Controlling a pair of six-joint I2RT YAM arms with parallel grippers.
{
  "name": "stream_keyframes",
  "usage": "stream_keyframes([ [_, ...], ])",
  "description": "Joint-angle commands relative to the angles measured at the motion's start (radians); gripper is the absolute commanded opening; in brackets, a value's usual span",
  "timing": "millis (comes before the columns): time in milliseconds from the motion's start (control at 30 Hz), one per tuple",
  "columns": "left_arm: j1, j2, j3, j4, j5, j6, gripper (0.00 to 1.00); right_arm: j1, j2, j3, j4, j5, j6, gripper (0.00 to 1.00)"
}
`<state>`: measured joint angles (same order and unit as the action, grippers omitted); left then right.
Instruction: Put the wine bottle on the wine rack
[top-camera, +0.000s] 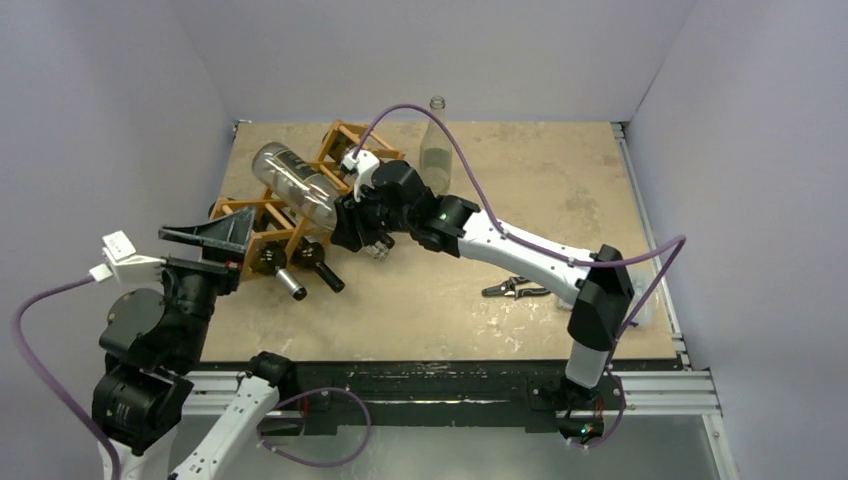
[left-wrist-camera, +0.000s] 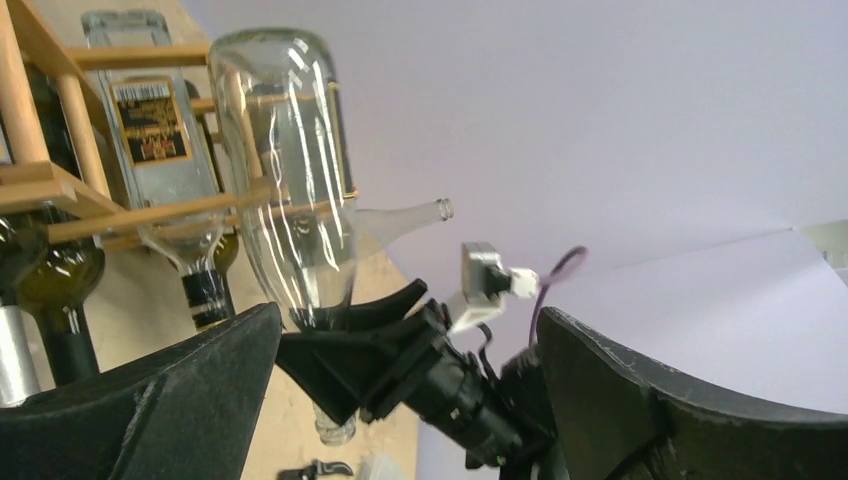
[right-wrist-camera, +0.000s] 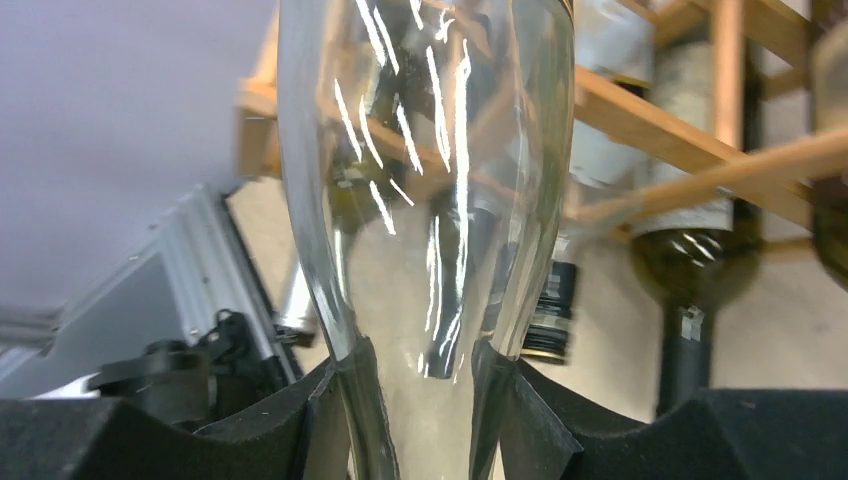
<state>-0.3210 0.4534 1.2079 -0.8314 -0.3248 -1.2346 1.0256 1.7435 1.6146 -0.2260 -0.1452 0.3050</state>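
Observation:
The wine bottle is clear glass and lies slanted across the top of the wine rack, an orange-brown wooden lattice at the table's left. My right gripper is shut on the bottle's neck, at the rack's right end. In the right wrist view the neck runs between both fingers of that gripper. My left gripper stands open at the rack's near-left side, holding nothing. From the left wrist view the gripper faces the bottle and the rack.
Several dark bottles lie in the rack's lower cells, necks pointing toward me. Another clear bottle stands upright at the back of the table. A small black tool lies near the right arm. Walls close in left, back and right.

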Motion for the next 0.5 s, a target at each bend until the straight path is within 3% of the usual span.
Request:
stream_keyframes([
  [0, 0.002, -0.047, 0.04, 0.044, -0.053, 0.17, 1.0, -0.073, 0.001, 0.202, 0.06, 0.026, 0.038, 0.0],
  [233, 0.002, -0.132, 0.064, 0.05, -0.1, 0.383, 1.0, -0.113, 0.111, 0.4, -0.033, 0.029, 0.028, 0.0],
  [467, -0.002, -0.192, 0.082, 0.005, -0.163, 0.478, 1.0, -0.13, 0.212, 0.565, -0.099, 0.039, 0.022, 0.0],
])
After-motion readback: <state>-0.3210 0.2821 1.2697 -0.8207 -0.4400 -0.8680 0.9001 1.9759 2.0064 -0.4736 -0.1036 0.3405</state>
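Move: The right hand holds the clear bottle by its neck. The rack's far section, where the bottle seems to be headed, lies about 17 cm ahead, 3 cm right and 10 cm below that hand. The rack's middle section is some 9 cm ahead and 9 cm left, equally low; the standing clear bottle is roughly 18 cm ahead, 18 cm right and 13 cm below. From the empty left hand, the far section is about 24 cm ahead, 21 cm right and 23 cm below. Forward by about 9 cm goes the right arm, dipping a little and then levelling out, as it carries the clear bottle over the rack towards its far section and swings some 10 degrees clockwise; the fingers keep their hold on the neck. Meanwhile the open, empty left hand draws back and left from the rack, about 8 cm in all, rising slightly, rolling its left side up and tipping its fingers up. ##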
